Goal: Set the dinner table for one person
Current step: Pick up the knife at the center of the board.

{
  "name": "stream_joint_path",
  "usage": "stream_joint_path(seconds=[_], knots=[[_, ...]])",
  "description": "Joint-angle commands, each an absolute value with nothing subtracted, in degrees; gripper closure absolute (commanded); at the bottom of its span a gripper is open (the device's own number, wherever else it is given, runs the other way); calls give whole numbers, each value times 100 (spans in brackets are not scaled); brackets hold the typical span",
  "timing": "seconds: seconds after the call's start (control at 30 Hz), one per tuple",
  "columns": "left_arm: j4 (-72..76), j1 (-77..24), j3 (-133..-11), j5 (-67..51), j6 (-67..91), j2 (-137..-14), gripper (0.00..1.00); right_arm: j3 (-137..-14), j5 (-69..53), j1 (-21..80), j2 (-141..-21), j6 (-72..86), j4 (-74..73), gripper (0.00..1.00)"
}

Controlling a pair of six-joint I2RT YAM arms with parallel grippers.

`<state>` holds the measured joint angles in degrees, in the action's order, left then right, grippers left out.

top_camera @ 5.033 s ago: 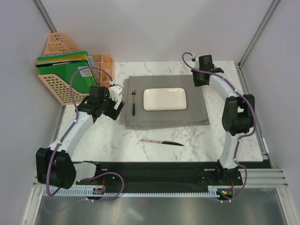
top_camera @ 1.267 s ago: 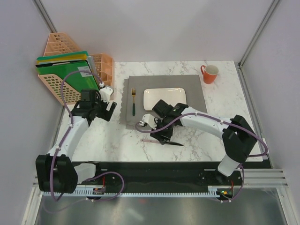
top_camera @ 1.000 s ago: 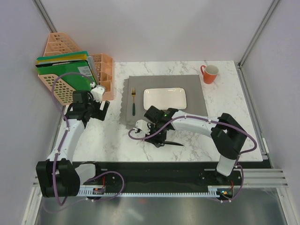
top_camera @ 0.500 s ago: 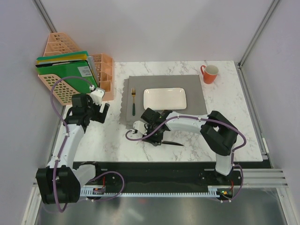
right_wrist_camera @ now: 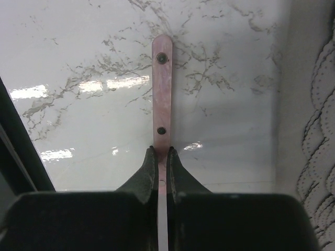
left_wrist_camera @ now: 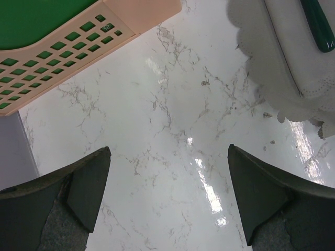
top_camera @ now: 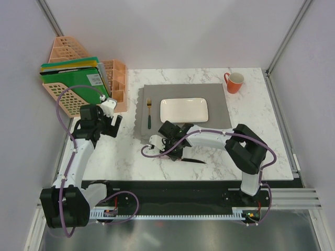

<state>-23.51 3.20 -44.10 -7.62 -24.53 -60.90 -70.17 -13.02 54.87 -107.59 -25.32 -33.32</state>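
A knife with a pink handle (right_wrist_camera: pixel 162 89) and a dark blade (top_camera: pixel 194 160) lies on the dinner table (top_camera: pixel 120 151), in front of the grey placemat (top_camera: pixel 220 112). My right gripper (right_wrist_camera: pixel 162 151) is shut on that handle, fingers pinching its sides, and in the top view the right gripper (top_camera: pixel 174 155) sits low over the knife. The white plate (top_camera: pixel 183 110) rests on the placemat with a green-handled fork (top_camera: pixel 148 112) to its left. My left gripper (left_wrist_camera: pixel 168 148) hangs open over bare marble at the left gripper's spot (top_camera: pixel 115 120) beside the mat.
An orange mug (top_camera: pixel 234 82) stands at the back right corner. A peach file rack (top_camera: pixel 73 78) with green folders fills the back left, its mesh wall (left_wrist_camera: pixel 78 47) close above my left fingers. The placemat's scalloped edge (left_wrist_camera: pixel 277 78) lies to their right.
My right gripper has closed on the knife's pink handle. The left arm drew back to the left and now holds still.
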Motion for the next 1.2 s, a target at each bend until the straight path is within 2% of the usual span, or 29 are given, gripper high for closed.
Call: stream_joint_path(seconds=[0.0, 0.33, 0.73, 0.93, 1.1, 1.17], knots=[[-2215, 351, -4447, -808, -2461, -6038, 0, -6934, -1301, 5493, -10469, -2461, -3541, 100], [-2145, 343, -4412, -940, -2321, -6179, 0, -6961, -1073, 5502, -9282, -2259, -4008, 100], [-2074, 343, -4421, -1160, -2188, -6293, 0, -6328, -237, 5002, -8455, -1706, -3305, 100], [-2083, 351, -4395, -1125, -2232, -6293, 0, -6284, -657, 4931, -8490, -1889, -3427, 100], [-2004, 343, -4368, -1099, -2267, -6354, 0, -6486, -1756, 4939, -8780, -3037, -4349, 100], [-1986, 343, -4368, -1081, -2285, -6372, 0, -6530, -1785, 4983, -8693, -3251, -4474, 100]])
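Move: My right hand already has the knife pinched by its handle, down at the table. The free strip of mat right of the plate, where the knife seems bound, lies roughly 23 cm ahead and 19 cm to the right. The plate's middle is about 24 cm ahead and 4 cm right; the fork is 23 cm ahead and 12 cm left. From my left hand that strip is some 12 cm ahead, 47 cm right and 13 cm below. Keeping the handle pinched, I raise the knife off the table with my right hand, nearly straight up by about 9 cm. Then I swing right and forward in front of the plate, turning clockwise some 15 degrees, before drawing back about 3 cm, sinking slightly and undoing much of that turn. I finish about 6 cm right of where I started. ##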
